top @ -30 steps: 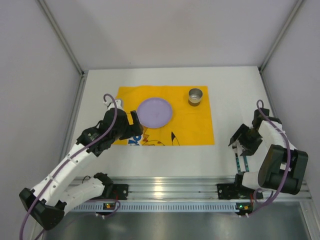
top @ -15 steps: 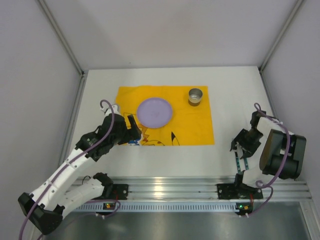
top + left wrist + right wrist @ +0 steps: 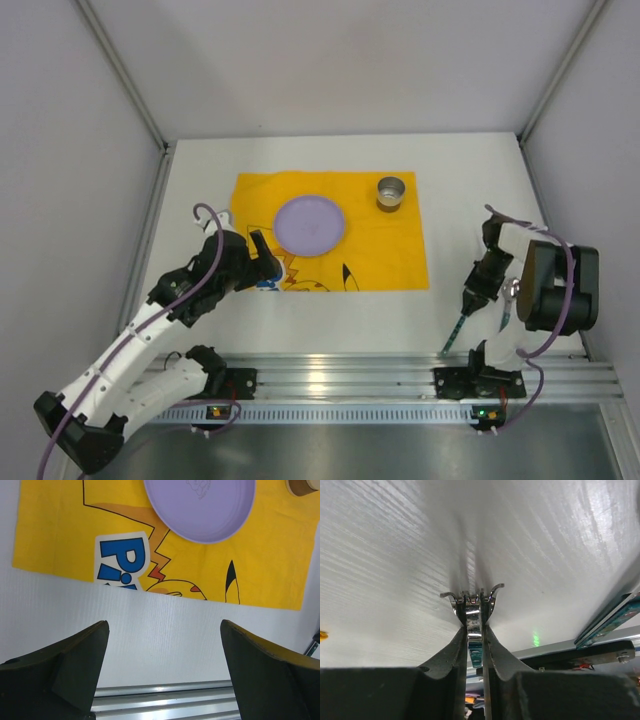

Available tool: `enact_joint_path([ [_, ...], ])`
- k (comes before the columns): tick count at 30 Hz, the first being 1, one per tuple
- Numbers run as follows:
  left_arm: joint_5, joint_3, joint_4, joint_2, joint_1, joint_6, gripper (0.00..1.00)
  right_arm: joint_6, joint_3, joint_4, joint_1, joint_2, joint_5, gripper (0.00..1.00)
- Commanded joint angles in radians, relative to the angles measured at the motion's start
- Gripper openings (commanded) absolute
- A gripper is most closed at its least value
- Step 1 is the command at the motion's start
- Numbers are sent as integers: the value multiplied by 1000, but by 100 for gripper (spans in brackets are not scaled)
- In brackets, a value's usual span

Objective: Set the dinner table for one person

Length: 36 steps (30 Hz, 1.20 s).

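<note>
On the white dinner table (image 3: pixel 330 310) lies a yellow printed mat (image 3: pixel 385 250) with a lavender plate (image 3: pixel 310 223) and a small metal cup (image 3: pixel 391 192) on it. My right gripper (image 3: pixel 472 290) is down at the table to the right of the mat, shut on a fork (image 3: pixel 472 596) just behind its silver tines. The fork's teal handle (image 3: pixel 452 335) trails toward the near rail. My left gripper (image 3: pixel 164 625) hangs open and empty over bare table, just near of the mat's front-left corner (image 3: pixel 55 565). The plate (image 3: pixel 200 505) is beyond it.
The aluminium rail (image 3: pixel 340 375) with both arm bases runs along the near edge. A second teal-handled utensil (image 3: pixel 620 617) lies close to the right arm by the rail. Grey walls enclose the table on three sides.
My right gripper has closed on the fork and turned, so the handle now points toward the rail. My left arm has barely moved, still open.
</note>
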State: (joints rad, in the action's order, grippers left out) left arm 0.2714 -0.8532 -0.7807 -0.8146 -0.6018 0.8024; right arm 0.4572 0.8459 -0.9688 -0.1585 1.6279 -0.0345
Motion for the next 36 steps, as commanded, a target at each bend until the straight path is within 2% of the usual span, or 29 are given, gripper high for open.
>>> enact_joint_path([
  [1, 12, -20, 27, -17, 2, 3, 98, -3, 4, 203, 43, 67, 30, 0],
  [3, 6, -43, 37, -43, 2, -6, 98, -15, 48, 171, 82, 44, 60, 0],
  [7, -150, -121, 110, -145, -1, -130, 98, -9, 217, 69, 151, -17, 73, 0],
  [8, -171, -179, 124, -231, -16, -149, 98, 0, 247, 52, 206, -42, 64, 0],
  [12, -242, -348, 165, -449, -124, -245, 98, 24, 448, -36, 275, -69, -33, 0],
  [13, -295, -378, 181, -486, -142, -264, 98, 43, 476, -57, 292, -79, -75, 0],
  [18, -481, -524, 389, -662, -199, -244, 98, 98, 634, -114, 313, -129, -169, 0],
  [23, -598, -679, 439, -855, -245, -236, 94, 166, 699, -125, 315, -183, -313, 0],
  [30, -676, -687, 552, -922, -266, -160, 88, 227, 716, -110, 315, -224, -430, 0],
  [32, -702, -684, 569, -931, -271, -152, 83, 247, 708, -94, 315, -232, -472, 0],
  [34, -728, -673, 598, -931, -277, -134, 69, 267, 696, -76, 315, -237, -502, 0],
  [35, -724, -672, 600, -933, -277, -131, 41, 270, 694, -71, 315, -240, -510, 0],
  [36, -724, -669, 598, -930, -277, -124, 22, 270, 693, -68, 315, -243, -518, 0],
])
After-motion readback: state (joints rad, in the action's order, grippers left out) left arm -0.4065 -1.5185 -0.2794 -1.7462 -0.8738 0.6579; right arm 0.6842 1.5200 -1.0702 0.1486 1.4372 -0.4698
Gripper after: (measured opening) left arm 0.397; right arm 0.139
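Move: The fork, already pinched at its neck by the right hand, lies roughly 47 cm right of the left hand, 9 cm back and 18 cm below. From the right hand, the open left gripper is about 50 cm left, 4 cm ahead and 18 cm up; the plate is 40 cm left and 19 cm ahead, the cup 20 cm left and 26 cm ahead, and the spoon some 9 cm right and 3 cm back. Right hand raises the fork about 25 cm, leftward and forward; left swings 30 cm right, closing on the handle. ##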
